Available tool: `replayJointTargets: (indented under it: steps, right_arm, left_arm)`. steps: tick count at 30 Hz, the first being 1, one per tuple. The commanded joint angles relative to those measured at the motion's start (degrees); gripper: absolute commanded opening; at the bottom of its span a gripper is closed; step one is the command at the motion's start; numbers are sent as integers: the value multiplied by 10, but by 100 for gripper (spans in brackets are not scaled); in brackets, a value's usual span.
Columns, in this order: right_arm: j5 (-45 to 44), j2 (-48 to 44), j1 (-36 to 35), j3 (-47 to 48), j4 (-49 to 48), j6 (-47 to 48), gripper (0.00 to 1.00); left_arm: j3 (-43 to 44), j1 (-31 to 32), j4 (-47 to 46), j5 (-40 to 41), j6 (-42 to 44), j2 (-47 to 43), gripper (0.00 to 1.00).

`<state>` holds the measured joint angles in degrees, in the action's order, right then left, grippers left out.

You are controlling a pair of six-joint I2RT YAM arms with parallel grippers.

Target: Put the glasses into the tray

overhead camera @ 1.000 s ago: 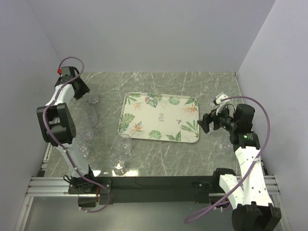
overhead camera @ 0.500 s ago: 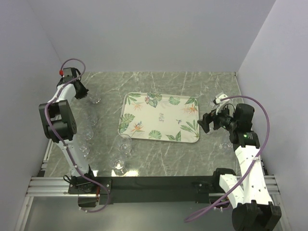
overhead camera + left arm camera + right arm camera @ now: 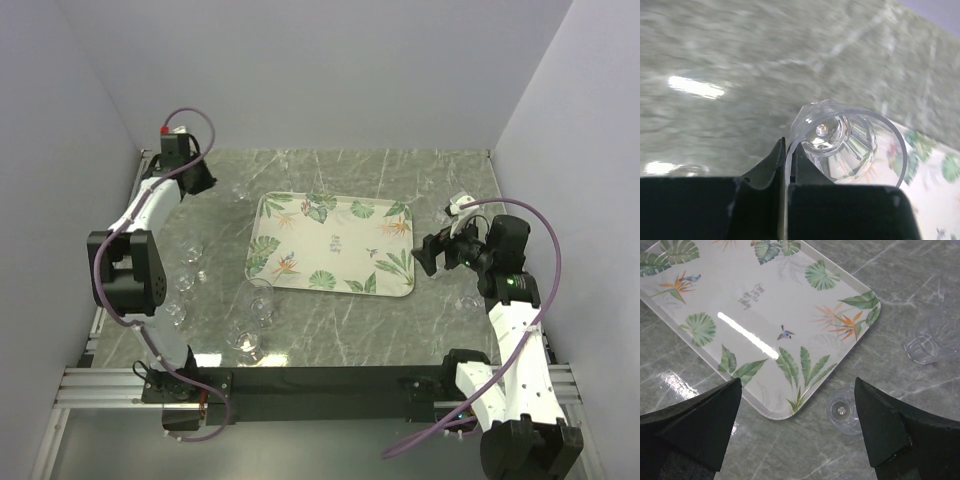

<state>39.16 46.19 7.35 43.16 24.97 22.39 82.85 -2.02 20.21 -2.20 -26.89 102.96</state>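
Note:
My left gripper (image 3: pixel 205 182) is at the back left of the table, shut on the rim of a clear glass (image 3: pixel 850 145); one finger is inside the rim and one outside. It holds the glass above the marble, just left of the tray (image 3: pixel 350 235), and the tray's leafy edge (image 3: pixel 940 200) shows beyond the glass. In the top view the held glass (image 3: pixel 237 190) is only a faint glint. My right gripper (image 3: pixel 430 255) is open and empty over the tray's near right corner (image 3: pixel 730 295). A small glass (image 3: pixel 842 412) stands on the table below its open jaws (image 3: pixel 797 425).
Several more clear glasses stand on the marble at the left and front left, such as one (image 3: pixel 262 300) near the tray's front left corner and one (image 3: pixel 245 342) nearer me. Another glass (image 3: pixel 932 337) stands right of the tray. Grey walls close in the table.
My left arm has swung from the glasses at the far left toward the back and right, carrying one glass toward the tray's back left corner. The right arm has not moved.

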Motion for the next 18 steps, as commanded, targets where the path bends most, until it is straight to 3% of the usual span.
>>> replayJointTargets:
  steps: [1, 7, 18]
  right_arm:
    - [7, 4, 6, 5, -11, 5, 100]
    - [6, 7, 6, 4, -12, 6, 100]
    - [3, 11, 9, 3, -12, 7, 100]
  left_arm:
    - [13, 16, -15, -43, 16, -8, 0]
    - [52, 77, 0, -60, 21, 30, 0]
    - [106, 124, 33, -37, 31, 107, 0]
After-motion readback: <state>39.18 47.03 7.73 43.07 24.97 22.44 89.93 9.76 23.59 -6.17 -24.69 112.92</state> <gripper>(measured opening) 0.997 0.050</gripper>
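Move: To the left hand's right, some 14 cm off and 14 cm below it, lies the tray's far left corner, level with it in reach; the pinched glass hangs just to the right of the fingertips. The nearest standing glass is about 17 cm back and 8 cm left, with another about 25 cm back and 10 cm left. From the idle right hand, that corner is roughly 16 cm ahead, 41 cm left and 20 cm below. Swinging to the right by about 11 cm, the left hand takes the glass towards the tray's far left corner, at first level and quick, then slowing and sinking some 4 cm. Its wrist turns about 15 degrees clockwise and tips slightly down, while the shut fingers keep their pinch on the left side of the glass's rim. ##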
